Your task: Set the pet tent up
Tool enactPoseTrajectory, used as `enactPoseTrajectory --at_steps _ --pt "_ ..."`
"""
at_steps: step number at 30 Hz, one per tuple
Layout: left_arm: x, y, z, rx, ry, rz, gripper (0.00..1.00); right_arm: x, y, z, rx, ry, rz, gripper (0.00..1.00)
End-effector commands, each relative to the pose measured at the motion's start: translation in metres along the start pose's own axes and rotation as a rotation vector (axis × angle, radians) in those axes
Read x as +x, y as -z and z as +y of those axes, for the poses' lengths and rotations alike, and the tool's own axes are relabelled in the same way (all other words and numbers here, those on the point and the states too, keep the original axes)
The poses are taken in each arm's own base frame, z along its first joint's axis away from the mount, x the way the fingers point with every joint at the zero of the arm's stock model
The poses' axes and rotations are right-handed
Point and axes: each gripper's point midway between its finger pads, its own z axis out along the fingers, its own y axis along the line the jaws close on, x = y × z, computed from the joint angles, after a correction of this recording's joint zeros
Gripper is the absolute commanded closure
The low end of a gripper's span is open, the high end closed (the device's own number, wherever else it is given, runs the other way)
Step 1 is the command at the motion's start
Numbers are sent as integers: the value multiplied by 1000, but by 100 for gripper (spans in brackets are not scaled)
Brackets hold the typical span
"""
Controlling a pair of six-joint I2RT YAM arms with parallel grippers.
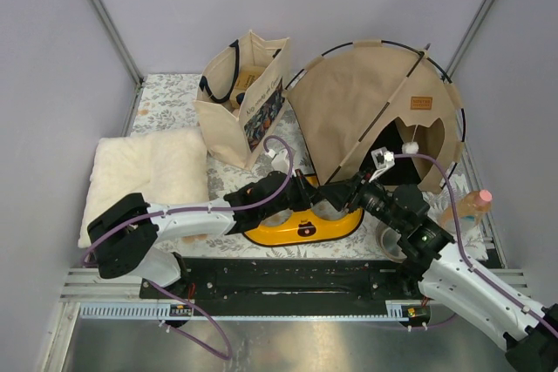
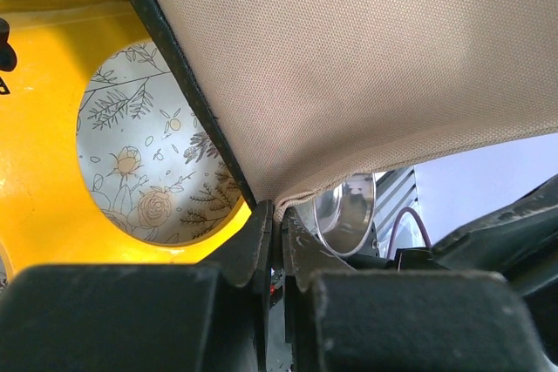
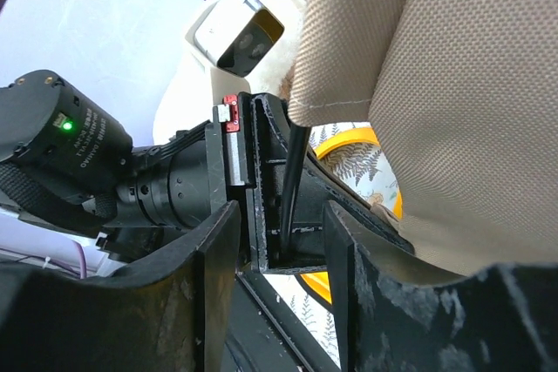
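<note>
The pet tent (image 1: 375,102) is a tan canvas dome with thin black poles, standing at the back right with its arched doorway facing the front. My left gripper (image 1: 323,195) is shut on the tent's lower hem corner; in the left wrist view the tent's folded canvas edge (image 2: 366,58) disappears between the closed left gripper (image 2: 281,215) fingers. My right gripper (image 3: 279,224) faces the left one, and its jaws stand apart on either side of a black pole end (image 3: 292,172) without touching it. The tent's canvas (image 3: 453,84) hangs just right of it.
A beige tote bag (image 1: 244,98) stands at the back centre and a cream fluffy pillow (image 1: 148,172) lies on the left. A yellow two-hole bowl stand (image 1: 301,228) lies under both grippers. A metal bowl (image 2: 349,211) and a pink-capped bottle (image 1: 471,206) sit on the right.
</note>
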Motion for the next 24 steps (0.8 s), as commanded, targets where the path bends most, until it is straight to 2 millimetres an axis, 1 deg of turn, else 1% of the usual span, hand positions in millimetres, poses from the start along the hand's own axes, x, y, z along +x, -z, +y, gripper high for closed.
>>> enactPoseTrajectory --at_steps 1,4,5,7,8,10,12,13,16,18,19,24 --pt "-14 -3 -28 69 5 -20 100 -6 -5 10 -57 12 -27 49" --pt "-14 -4 -29 68 -1 -18 100 -2 -8 9 -60 14 -6 51" --pt "-14 -4 -29 68 -3 -18 100 -1 -8 8 -59 15 -1 52" --pt "-14 -5 -31 71 -6 -18 100 1 -9 7 -58 17 4 59" --pt "-15 -5 -30 68 -7 -20 100 1 -9 7 -55 17 5 64" --pt "-15 -5 -30 68 -10 -24 100 0 -8 5 -42 24 2 81" --pt "-15 -4 -29 74 -25 -26 100 -4 -7 -2 4 33 -15 98" --pt "-14 -3 -29 82 -35 -28 100 -9 -6 -2 16 45 -32 100" --pt "-10 -1 -28 120 -107 -17 100 -22 -1 -9 88 61 -68 100" --pt "-6 3 -29 161 -197 -9 100 -34 3 -9 119 65 -105 100" --pt "-2 5 -27 177 -238 -7 100 -38 5 -6 117 65 -111 100" --pt "8 13 -14 182 -491 -26 100 -66 14 -5 183 41 -205 100"
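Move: The bare black tent pole, just below its sleeve, stands between the right gripper's parted fingers, about 1 cm ahead, 1 cm left and 1 cm below their middle. The yellow bowl stand lies some 6 cm back, 6 cm left and 18 cm below; the steel bowl about 14 cm back, 20 cm right and 18 cm below. From the left gripper, already pinching the tent's lower corner, that stretch of pole is about 1 cm ahead, 2 cm right and 5 cm up. Ease the right gripper down and left by about 1 cm each until the bare pole sits between its pads, shut the fingers on it, then carry the pinched pole some 2 cm right and 1 cm back up. Keep the left fingers shut on the tent corner, lifting that hand slightly and, late on, tipping its fingertips up about 15 degrees with a small clockwise turn. ##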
